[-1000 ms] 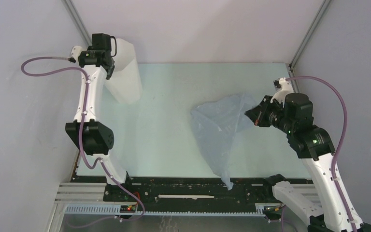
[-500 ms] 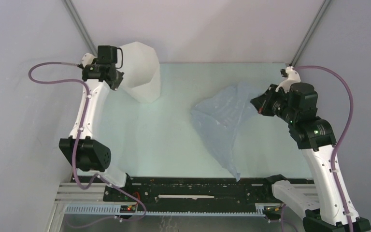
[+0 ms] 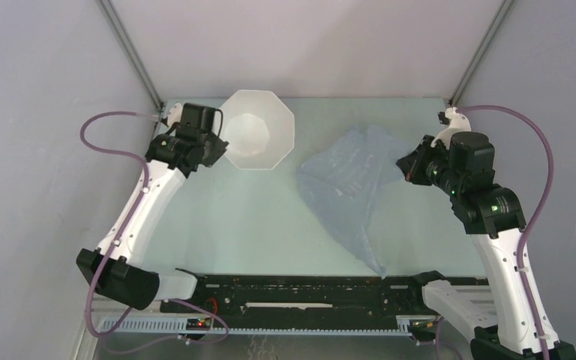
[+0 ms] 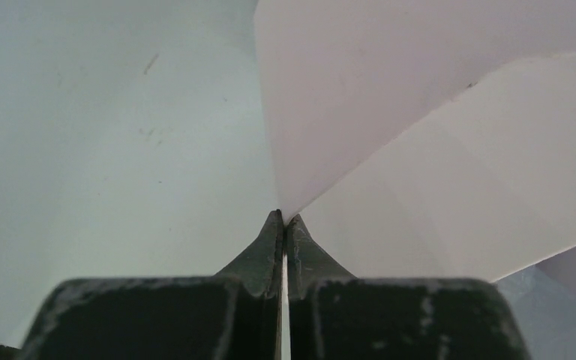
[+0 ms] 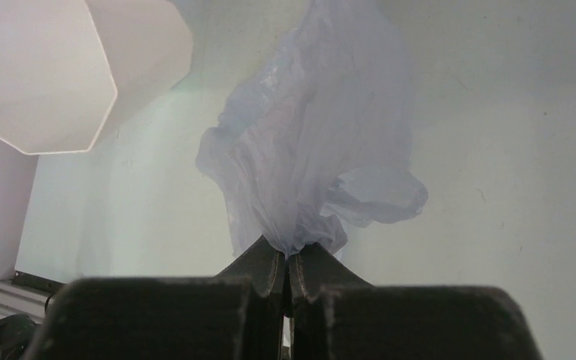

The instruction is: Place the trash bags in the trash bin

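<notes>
The trash bin is white and faceted, and its octagonal mouth faces the top camera at the back left of the table. My left gripper is shut on the left side of its rim. In the left wrist view the thin white wall sits pinched between the fingertips of that gripper. The pale blue trash bag hangs from my right gripper, which is shut on a bunched corner, and its tail trails to the near edge. The right wrist view shows the bag gathered at the right gripper, with the bin at upper left.
Grey enclosure walls close in the left, back and right sides, with metal posts in the back corners. A black rail runs along the near edge between the arm bases. Purple cables loop off both arms.
The left arm has swung right and carried the bin from the far left corner toward the middle, turning its mouth up toward the camera. The right gripper has raised the bag slightly.
</notes>
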You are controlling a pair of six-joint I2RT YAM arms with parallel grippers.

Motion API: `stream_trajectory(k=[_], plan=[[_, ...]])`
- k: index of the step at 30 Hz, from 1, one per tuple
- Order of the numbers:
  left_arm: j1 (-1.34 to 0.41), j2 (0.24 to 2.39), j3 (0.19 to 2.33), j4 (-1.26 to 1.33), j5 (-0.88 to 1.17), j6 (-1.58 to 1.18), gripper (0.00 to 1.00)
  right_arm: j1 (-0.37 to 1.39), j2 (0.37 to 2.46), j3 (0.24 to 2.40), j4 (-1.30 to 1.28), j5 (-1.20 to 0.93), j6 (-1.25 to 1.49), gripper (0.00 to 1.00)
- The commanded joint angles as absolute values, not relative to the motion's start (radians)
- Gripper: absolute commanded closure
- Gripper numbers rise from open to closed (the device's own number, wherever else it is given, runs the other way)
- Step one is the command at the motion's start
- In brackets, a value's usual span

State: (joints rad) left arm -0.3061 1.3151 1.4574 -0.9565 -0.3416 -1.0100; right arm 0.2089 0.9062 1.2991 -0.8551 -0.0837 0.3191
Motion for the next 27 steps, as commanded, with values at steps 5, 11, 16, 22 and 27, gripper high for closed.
stream_trajectory(k=[5,11,16,22,27], plan=[[-0.381,1.248,1.372,-0.854,-0.251,-0.996,1.00,0.202,0.832,1.294,-0.889,-0.065,0.309,1.00],[-0.452,1.198,1.327,-0.851,-0.273,-1.008,1.00,0.202,0.824,1.281,-0.888,-0.081,0.315,1.00],[-0.478,1.165,1.288,-0.808,-0.240,-0.993,1.00,0.202,0.819,1.280,-0.887,-0.097,0.314,1.00],[-0.494,1.135,1.272,-0.784,-0.226,-1.003,1.00,0.202,0.819,1.265,-0.877,-0.125,0.322,1.00],[-0.494,1.104,1.301,-0.873,-0.224,-1.079,1.00,0.202,0.826,1.262,-0.883,-0.141,0.335,1.00]])
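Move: The trash bag hangs from the closed right fingers, its middle roughly 10 cm left of them, about level fore and aft, and some 13 cm lower. From the left hand the bag's middle is about 36 cm to the right, 8 cm back and 9 cm down. The bin's mouth, pinched at its rim by the left hand, is centred about 9 cm right and 4 cm ahead of that hand, level in height; from the right hand, 37 cm left, 12 cm ahead, 5 cm down. The bin, still pinched by its rim, is drawn by the left hand to the right and back towards the hanging bag, close to 8 cm in all, while that hand turns about 15 degrees clockwise and sinks slightly, slowing towards the end. The trash bag stays clamped in the right fingers, which draw back some 2.5 cm early on and then nearly hold there. ##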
